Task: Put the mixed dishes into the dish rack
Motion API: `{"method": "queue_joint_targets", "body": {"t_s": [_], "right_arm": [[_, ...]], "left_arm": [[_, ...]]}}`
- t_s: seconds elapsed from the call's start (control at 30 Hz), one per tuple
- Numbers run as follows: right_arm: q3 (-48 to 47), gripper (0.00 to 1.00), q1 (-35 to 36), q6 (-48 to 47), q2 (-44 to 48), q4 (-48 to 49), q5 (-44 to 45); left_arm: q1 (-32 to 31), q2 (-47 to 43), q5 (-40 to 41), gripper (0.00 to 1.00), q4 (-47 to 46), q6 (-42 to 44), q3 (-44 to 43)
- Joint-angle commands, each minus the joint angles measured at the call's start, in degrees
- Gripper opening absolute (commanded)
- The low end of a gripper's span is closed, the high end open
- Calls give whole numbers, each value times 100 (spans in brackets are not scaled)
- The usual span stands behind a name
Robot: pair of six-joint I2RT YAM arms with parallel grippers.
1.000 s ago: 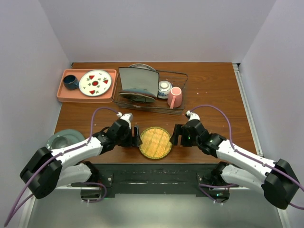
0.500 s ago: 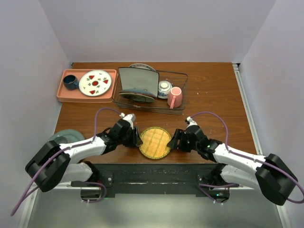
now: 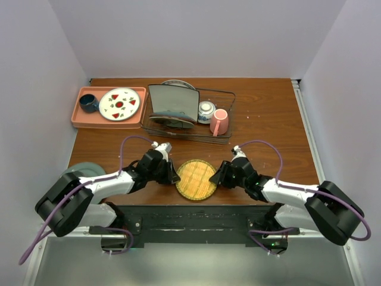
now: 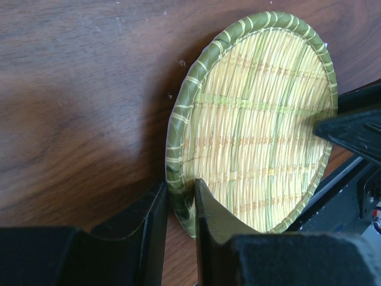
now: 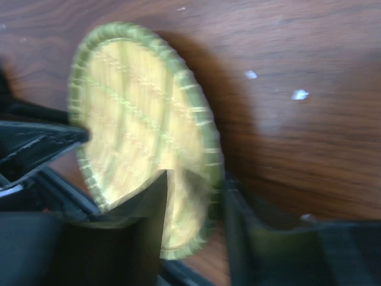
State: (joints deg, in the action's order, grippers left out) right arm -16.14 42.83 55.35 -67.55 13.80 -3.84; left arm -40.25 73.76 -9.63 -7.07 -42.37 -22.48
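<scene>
A round woven bamboo plate with a green rim lies at the table's near middle. My left gripper is shut on its left rim, one finger inside and one outside. My right gripper straddles the right rim, jaws still apart; that view is blurred. The dish rack at the back holds a pink mug, a patterned bowl, an upright white square plate and a dark-rimmed plate. A pale green plate lies partly under my left arm.
A salmon-pink tray at the back left carries a white plate with red marks and a dark blue cup. Bare wood lies to the right of the rack. The table's near edge runs just below the woven plate.
Both grippers have moved in onto the woven plate's two sides and narrowed. The left one has closed on the rim; the right is still closing.
</scene>
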Motion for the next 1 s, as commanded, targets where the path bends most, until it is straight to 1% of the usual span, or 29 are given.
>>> {"method": "queue_joint_targets", "body": {"t_s": [0.0,0.03,0.07,0.1,0.17,0.2,0.27,0.3,0.33,0.37,0.43,0.47,0.57,0.7,0.77,0.8,0.83,0.9,0.93,0.97], "right_arm": [[76,27,41,90,-145,571,-73],[59,21,41,11,-118,554,-82],[32,7,33,-24,-92,414,-74],[-38,1,41,-68,-48,334,-39],[-108,0,41,-226,145,37,49],[-204,0,41,-288,233,-61,84],[-301,0,33,-525,522,-376,198],[-406,0,41,-613,619,-483,243],[-477,0,41,-796,733,-579,286],[-530,0,41,-920,908,-720,313],[-758,0,41,-1279,1076,-957,366],[-846,0,33,-1412,1190,-1037,375],[-1250,0,41,-1887,1340,-1362,497],[-1838,0,41,-2545,1455,-1714,761],[-2041,0,41,-2950,1473,-1776,762],[-2277,0,41,-3090,1464,-1811,727],[-2401,0,41,-3362,1464,-1881,692],[-2734,0,33,-3670,1473,-1960,656],[-2806,0,41,-3959,1516,-1969,691],[-2885,0,41,-4093,1534,-1960,717]], "left_arm": [[-36,60,-276,21,-339,159,68],[-36,60,-268,21,-313,159,51],[-36,51,-259,21,-286,159,42],[-36,42,-241,23,-216,176,16],[-36,-63,-171,27,-146,176,-28],[-36,-115,-127,31,-32,203,-46],[-36,-361,31,36,135,247,-142],[-36,-458,109,41,345,308,-177],[-36,-641,276,45,477,334,-308],[-36,-730,356,50,696,369,-379],[-36,-993,653,57,1110,449,-616],[-36,-1073,768,63,1398,466,-704],[-27,-1407,1199,70,1883,537,-1073],[43,-1689,1683,74,2306,712,-1722],[201,-1680,1806,74,2403,809,-1961],[289,-1637,1807,74,2421,896,-2188],[533,-1506,1702,74,2438,923,-2312],[816,-1365,1552,73,2465,993,-2593],[1061,-1242,1473,72,2430,1011,-2656],[1150,-1189,1446,71,2291,1029,-2700]]}}
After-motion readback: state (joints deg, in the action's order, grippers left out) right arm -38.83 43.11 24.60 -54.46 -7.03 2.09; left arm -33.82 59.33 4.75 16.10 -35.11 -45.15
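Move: Both hands are already at the woven plate lying on the table between them: its middle is about 7 cm to the right hand's left and 7 cm to the left hand's right, level with both. From the right hand the dish rack's middle lies some 24 cm ahead and 10 cm left. In it the pink mug stands about 21 cm ahead and 2 cm right of that hand, and the blue-white bowl roughly 25 cm ahead and 3 cm left. The right fingers shut on the plate's right rim and pinch it, then that hand carries the plate up about 15 cm and some 5 cm forward towards the rack, its fingers tipping up by around 30 degrees. The left hand keeps its fingers about the left rim for the first part, barely moving, then opens, lets go and draws clear, upwards first of all, and also forward and a little to its left, its fingers tipping up as well. ##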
